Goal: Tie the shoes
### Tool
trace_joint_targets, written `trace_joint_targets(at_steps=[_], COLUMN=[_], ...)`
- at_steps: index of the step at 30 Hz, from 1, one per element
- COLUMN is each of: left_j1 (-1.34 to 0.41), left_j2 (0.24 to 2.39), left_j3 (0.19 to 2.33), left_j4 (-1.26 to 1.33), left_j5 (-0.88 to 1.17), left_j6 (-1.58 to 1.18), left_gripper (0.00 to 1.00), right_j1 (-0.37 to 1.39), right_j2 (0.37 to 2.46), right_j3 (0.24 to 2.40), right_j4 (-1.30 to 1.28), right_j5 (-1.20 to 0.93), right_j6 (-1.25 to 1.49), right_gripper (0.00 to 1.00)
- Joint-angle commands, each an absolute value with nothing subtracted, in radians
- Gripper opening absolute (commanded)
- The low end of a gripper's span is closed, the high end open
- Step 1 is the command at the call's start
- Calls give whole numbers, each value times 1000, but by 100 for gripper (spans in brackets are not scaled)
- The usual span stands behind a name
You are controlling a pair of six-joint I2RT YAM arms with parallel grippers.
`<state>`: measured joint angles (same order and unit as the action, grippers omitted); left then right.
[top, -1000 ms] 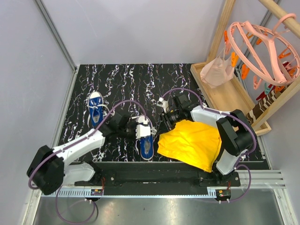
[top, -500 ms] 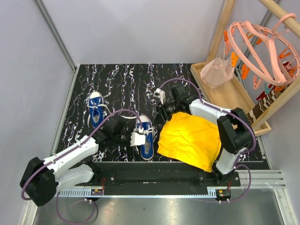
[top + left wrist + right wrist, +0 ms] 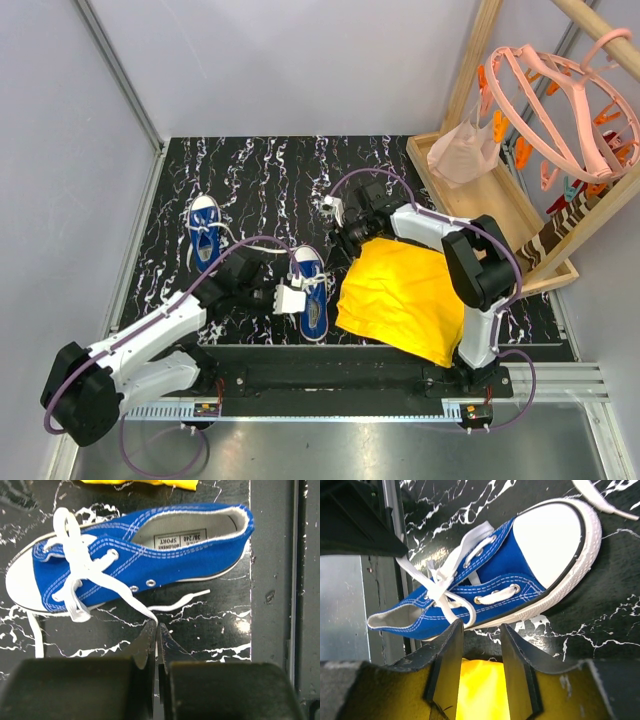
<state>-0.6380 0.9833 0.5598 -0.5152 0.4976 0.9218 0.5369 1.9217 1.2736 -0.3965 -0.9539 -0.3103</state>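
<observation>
One blue shoe (image 3: 311,296) lies near the front of the black marbled table (image 3: 260,170); in the left wrist view this shoe (image 3: 150,550) sits upright, its white laces crossed loosely over the tongue. My left gripper (image 3: 156,628) is shut on a white lace (image 3: 127,597) that runs taut from the eyelets to the fingertips. My right gripper (image 3: 481,629) is open just beside the shoe's sole (image 3: 540,605), holding nothing; a lace loop (image 3: 451,607) hangs by one finger. The other shoe (image 3: 205,231) sits apart at the left.
A yellow cloth (image 3: 405,298) lies under the right arm, right of the near shoe. A wooden rack (image 3: 480,205) with a pink clip hanger (image 3: 560,100) and a pink cloth (image 3: 460,152) stands at the right. Walls close the table's left and back.
My left gripper has drawn back toward the near edge, pulling the lace out. My right gripper has opened and backed a little away from the shoe toward the far side.
</observation>
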Motion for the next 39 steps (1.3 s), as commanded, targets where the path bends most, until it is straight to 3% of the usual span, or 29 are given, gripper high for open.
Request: trace_joint_targets(at_steps=[1,27,35,39], left_j1=[-617,-609,-607,-609], left_j2=[962,948,959,959], left_j3=[552,545,546,546], left_j4=[-531,-589,-586,-583], left_j5=[555,584,577,574], left_j6=[951,971,956,942], left_gripper=[0,0,0,0], right_j1=[549,612,634,644], right_j2=[1937,1970,1956,1944], right_j3=[1321,1353,1342,1336], right_j4=[-437,-440,-437,-437], right_j5=[-988,-983,-965,-936], right_j6=[-399,-413,-426,-430], right_gripper=[44,46,37,14])
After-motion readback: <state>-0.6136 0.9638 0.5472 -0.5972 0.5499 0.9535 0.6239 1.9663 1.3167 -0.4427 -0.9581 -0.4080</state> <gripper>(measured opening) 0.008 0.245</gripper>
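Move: Behind and to the left of the right fingers, about 4 cm each way and 1 cm lower, stands the bow loop at the knot. The shoe's middle is some 8 cm back, 5 cm left and 4 cm below; the yellow cloth's middle is roughly 9 cm back, 17 cm right and 7 cm below. From the left fingers, already on a lace, the bow loop lies about 6 cm ahead, 7 cm right and 1 cm below, the shoe's middle 2 cm ahead and 7 cm right, 4 cm below. Easing back and left by about 2.5 cm each way, the right hand sinks about 1 cm towards the bow loop and turns slightly counter-clockwise; its half-open fingers start closing around the loop only near the end, not yet shut. The left hand keeps its lace pinched and draws it back roughly 2 cm, drifting a little left, away from the knot. ##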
